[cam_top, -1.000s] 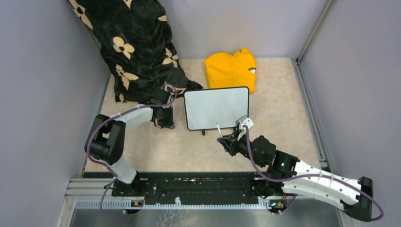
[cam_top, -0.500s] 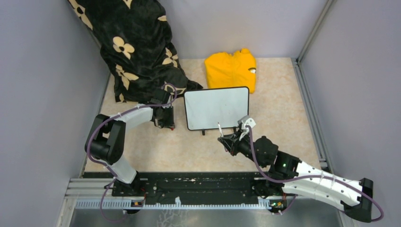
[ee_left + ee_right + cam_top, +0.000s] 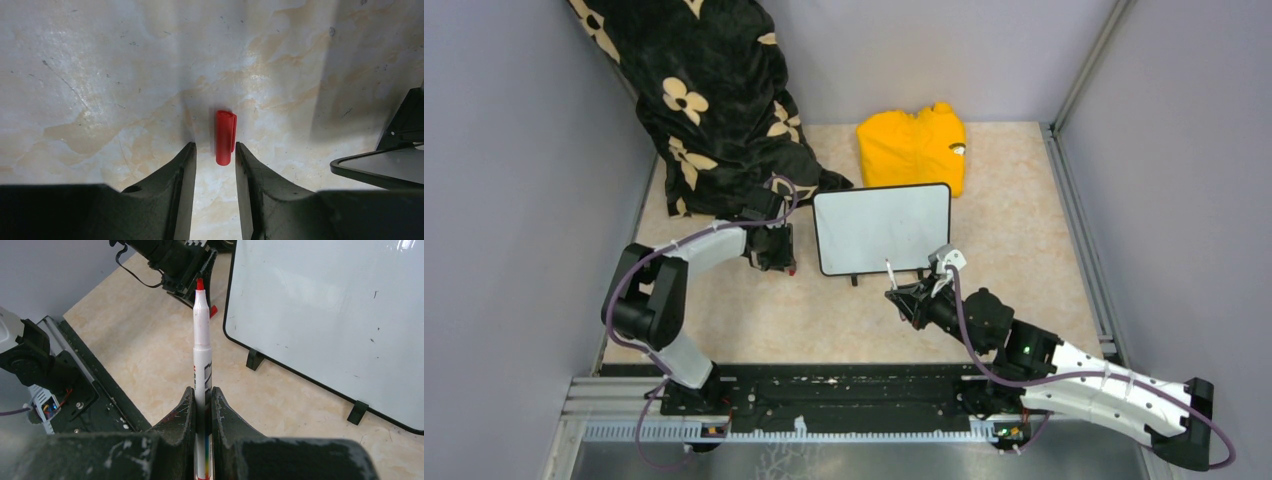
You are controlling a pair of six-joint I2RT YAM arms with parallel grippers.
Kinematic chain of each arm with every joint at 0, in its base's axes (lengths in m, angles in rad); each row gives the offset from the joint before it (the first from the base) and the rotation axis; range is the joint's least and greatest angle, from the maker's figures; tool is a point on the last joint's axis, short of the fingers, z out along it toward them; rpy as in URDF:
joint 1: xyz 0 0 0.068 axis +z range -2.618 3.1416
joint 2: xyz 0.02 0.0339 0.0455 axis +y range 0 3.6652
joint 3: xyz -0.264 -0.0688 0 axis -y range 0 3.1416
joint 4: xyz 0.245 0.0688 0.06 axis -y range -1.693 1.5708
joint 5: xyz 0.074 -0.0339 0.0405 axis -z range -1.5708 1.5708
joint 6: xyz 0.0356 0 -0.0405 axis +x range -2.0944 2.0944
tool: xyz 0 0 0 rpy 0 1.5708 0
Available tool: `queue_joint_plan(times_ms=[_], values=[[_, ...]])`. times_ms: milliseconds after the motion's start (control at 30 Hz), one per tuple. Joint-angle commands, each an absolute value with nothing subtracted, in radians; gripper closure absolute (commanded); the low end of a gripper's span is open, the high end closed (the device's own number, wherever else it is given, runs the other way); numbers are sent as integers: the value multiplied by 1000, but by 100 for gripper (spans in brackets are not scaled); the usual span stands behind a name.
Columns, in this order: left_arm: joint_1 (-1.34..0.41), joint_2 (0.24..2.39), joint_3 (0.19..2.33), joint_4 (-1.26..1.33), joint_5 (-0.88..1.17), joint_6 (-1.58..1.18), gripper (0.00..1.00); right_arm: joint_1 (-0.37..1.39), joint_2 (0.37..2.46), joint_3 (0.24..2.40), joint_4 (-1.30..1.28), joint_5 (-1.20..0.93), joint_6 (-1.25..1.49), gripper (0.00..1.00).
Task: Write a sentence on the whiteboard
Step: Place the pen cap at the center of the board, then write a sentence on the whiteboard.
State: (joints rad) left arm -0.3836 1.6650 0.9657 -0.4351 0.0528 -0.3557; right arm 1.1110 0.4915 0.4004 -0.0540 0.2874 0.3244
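Note:
The whiteboard [image 3: 882, 228] stands mid-table, white with a thin black rim and small black feet. Its face [image 3: 330, 315] is blank apart from a few dark specks; no red sentence shows on it. My right gripper [image 3: 902, 292] [image 3: 202, 395] is shut on an uncapped white marker [image 3: 202, 355], red tip up, just short of the board's near edge. My left gripper [image 3: 779, 262] [image 3: 215, 150] is open at the board's left side. A red marker cap [image 3: 225, 137] lies on the table with its near end between the fingertips, not gripped.
A yellow garment [image 3: 912, 148] lies behind the board. A black blanket with cream flowers [image 3: 709, 100] hangs at the back left, just behind the left gripper. Grey walls close three sides. The black base rail [image 3: 844, 385] runs along the near edge.
My left gripper has opened slightly, and the red cap now shows on the table by its tips. My right gripper with the marker has barely moved.

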Motion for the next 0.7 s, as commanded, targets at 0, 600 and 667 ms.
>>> queue_joint_plan(times_ms=[0, 600, 667], values=[[-378, 1606, 955, -445, 23, -366, 58, 1120, 480, 424, -38, 303, 337, 100], [-378, 969, 718, -14, 139, -274, 27, 1120, 468, 506, -126, 238, 285, 100], [-378, 926, 688, 65, 220, -287, 17, 1120, 468, 510, -120, 225, 265, 100]])
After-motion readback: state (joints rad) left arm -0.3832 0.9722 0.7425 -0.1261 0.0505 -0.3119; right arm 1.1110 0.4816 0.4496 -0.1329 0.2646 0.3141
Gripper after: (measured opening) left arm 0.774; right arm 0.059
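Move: The red pen cap already lies free on the table at the left hand's open fingertips, about 2 cm ahead of the hand, 2 cm to its right and 2 cm below. From that hand the whiteboard's middle is some 20 cm to the right, 3 cm ahead and 8 cm higher; the blanket's near folds are roughly 18 cm ahead and 6 cm left. From the right hand, the cap is about 16 cm ahead, 21 cm left and 19 cm below. The left hand leaves the pen cap behind, rising almost straight up by about 19 cm, slowly at first and then fast, with hardly any sideways or forward travel. As it climbs, the wrist tips the downward-pointing fingers up and forward by some 45 degrees, rolling its left side down a little late on, while the already parted fingers spread much wider. ##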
